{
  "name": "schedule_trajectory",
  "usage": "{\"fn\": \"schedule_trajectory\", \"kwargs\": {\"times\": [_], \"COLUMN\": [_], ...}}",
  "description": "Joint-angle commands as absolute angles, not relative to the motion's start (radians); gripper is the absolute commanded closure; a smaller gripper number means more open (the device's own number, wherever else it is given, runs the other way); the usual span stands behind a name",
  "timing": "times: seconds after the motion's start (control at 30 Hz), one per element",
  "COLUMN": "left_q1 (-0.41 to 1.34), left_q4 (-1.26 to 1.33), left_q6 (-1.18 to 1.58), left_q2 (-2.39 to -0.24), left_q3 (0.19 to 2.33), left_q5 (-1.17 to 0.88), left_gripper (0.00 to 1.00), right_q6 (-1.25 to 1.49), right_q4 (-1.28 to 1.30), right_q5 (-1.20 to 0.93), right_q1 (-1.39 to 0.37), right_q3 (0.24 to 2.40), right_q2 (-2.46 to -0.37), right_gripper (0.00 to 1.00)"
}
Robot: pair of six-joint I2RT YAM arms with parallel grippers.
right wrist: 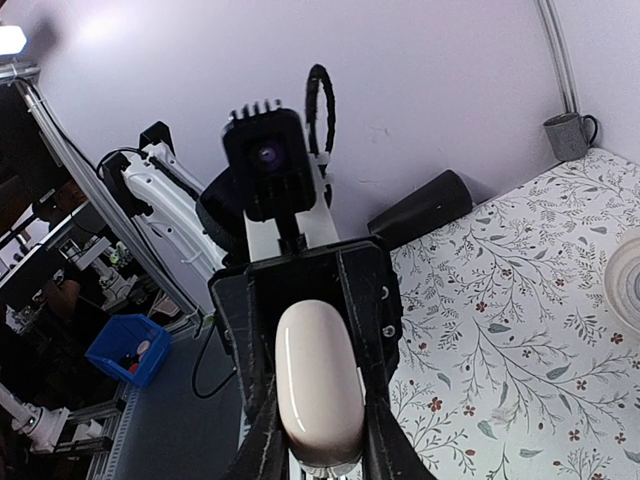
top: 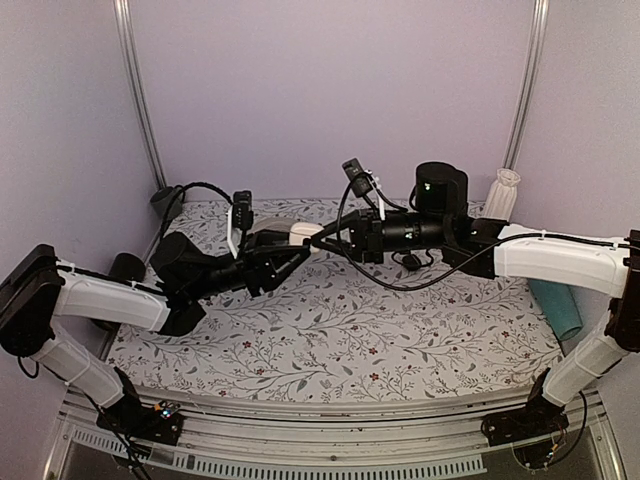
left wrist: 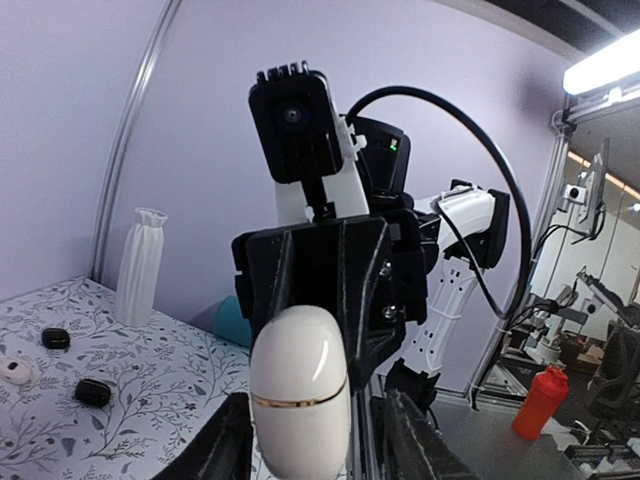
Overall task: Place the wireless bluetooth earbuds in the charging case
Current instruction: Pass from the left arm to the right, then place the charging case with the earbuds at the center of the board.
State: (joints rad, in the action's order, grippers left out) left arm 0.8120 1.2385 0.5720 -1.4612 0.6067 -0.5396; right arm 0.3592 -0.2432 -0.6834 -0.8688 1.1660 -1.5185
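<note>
The white glossy charging case hangs lid-closed in mid-air above the back of the table, between both arms. My right gripper is shut on the charging case, with a finger pressed on each side. My left gripper stands open around the same case, with a gap showing on both sides. In the top view the left gripper and right gripper meet nose to nose. One white rounded object about as big as the case lies on the table, near two small black pieces.
A white ribbed vase stands at the back right and a teal cylinder lies at the right edge. A black cylinder lies at the left, a grey mug in the back left corner. A whitish bowl with grey rings sits nearby.
</note>
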Motion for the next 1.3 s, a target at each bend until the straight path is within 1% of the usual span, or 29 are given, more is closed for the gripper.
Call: {"fn": "schedule_trajectory", "kwargs": {"times": [0.0, 0.13, 0.17, 0.2, 0.23, 0.43, 0.53, 0.67, 1.03, 1.27], "left_q1": [0.800, 0.800, 0.799, 0.799, 0.798, 0.793, 0.789, 0.780, 0.761, 0.755], "left_q4": [1.254, 1.237, 1.227, 1.216, 1.205, 1.040, 0.953, 0.929, 0.825, 0.814], "left_q6": [0.552, 0.535, 0.527, 0.518, 0.511, 0.438, 0.410, 0.401, 0.383, 0.381], "left_q2": [-1.468, -1.459, -1.456, -1.453, -1.449, -1.387, -1.347, -1.300, -1.183, -1.157], "left_q3": [0.607, 0.590, 0.586, 0.581, 0.577, 0.554, 0.547, 0.516, 0.471, 0.453], "left_q5": [-0.543, -0.514, -0.502, -0.490, -0.475, -0.282, -0.198, -0.125, -0.071, -0.067], "left_gripper": [0.47, 0.25, 0.13, 0.06, 0.04, 0.04, 0.04, 0.04, 0.04, 0.04], "right_q6": [0.373, 0.380, 0.385, 0.390, 0.404, 0.537, 0.590, 0.618, 0.638, 0.668], "right_q4": [-0.255, -0.254, -0.252, -0.253, -0.253, -0.233, -0.189, -0.151, -0.073, -0.058], "right_q5": [-0.645, -0.604, -0.587, -0.571, -0.549, -0.464, -0.449, -0.439, -0.451, -0.510], "right_q1": [-0.871, -0.870, -0.867, -0.860, -0.848, -0.732, -0.689, -0.659, -0.591, -0.556], "right_q3": [1.183, 1.172, 1.167, 1.159, 1.150, 1.066, 1.048, 1.054, 1.192, 1.272], "right_q2": [-1.510, -1.496, -1.493, -1.489, -1.487, -1.500, -1.546, -1.635, -1.912, -2.030], "right_gripper": [0.95, 0.96, 0.96, 0.96, 0.96, 0.96, 0.96, 0.96, 0.96, 0.96]}}
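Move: The charging case bridges the two grippers: its middle lies about 2 cm left of the right hand point and 1 cm right of the left one. The bare table it is carried towards is roughly 19 cm ahead, 8 cm right and 28 cm below the right hand. From that hand the ringed plate lies some 31 cm ahead and 10 cm left, the white oval about 31 ahead and 11 right, the small black case 25 ahead and 24 right, all some 30 cm lower. The case, already in the right fingers' grip, comes free of the left ones as these, already loosening, spread wide. The right hand carries the case forward and rightward, then steeply down towards the bare table, about 25 cm down in all and 18 forward, tipping its fingers down and swinging them clockwise. The left hand backs off some 10 cm to its left and forward, sinking slightly and turning about 30 degrees counter-clockwise. ##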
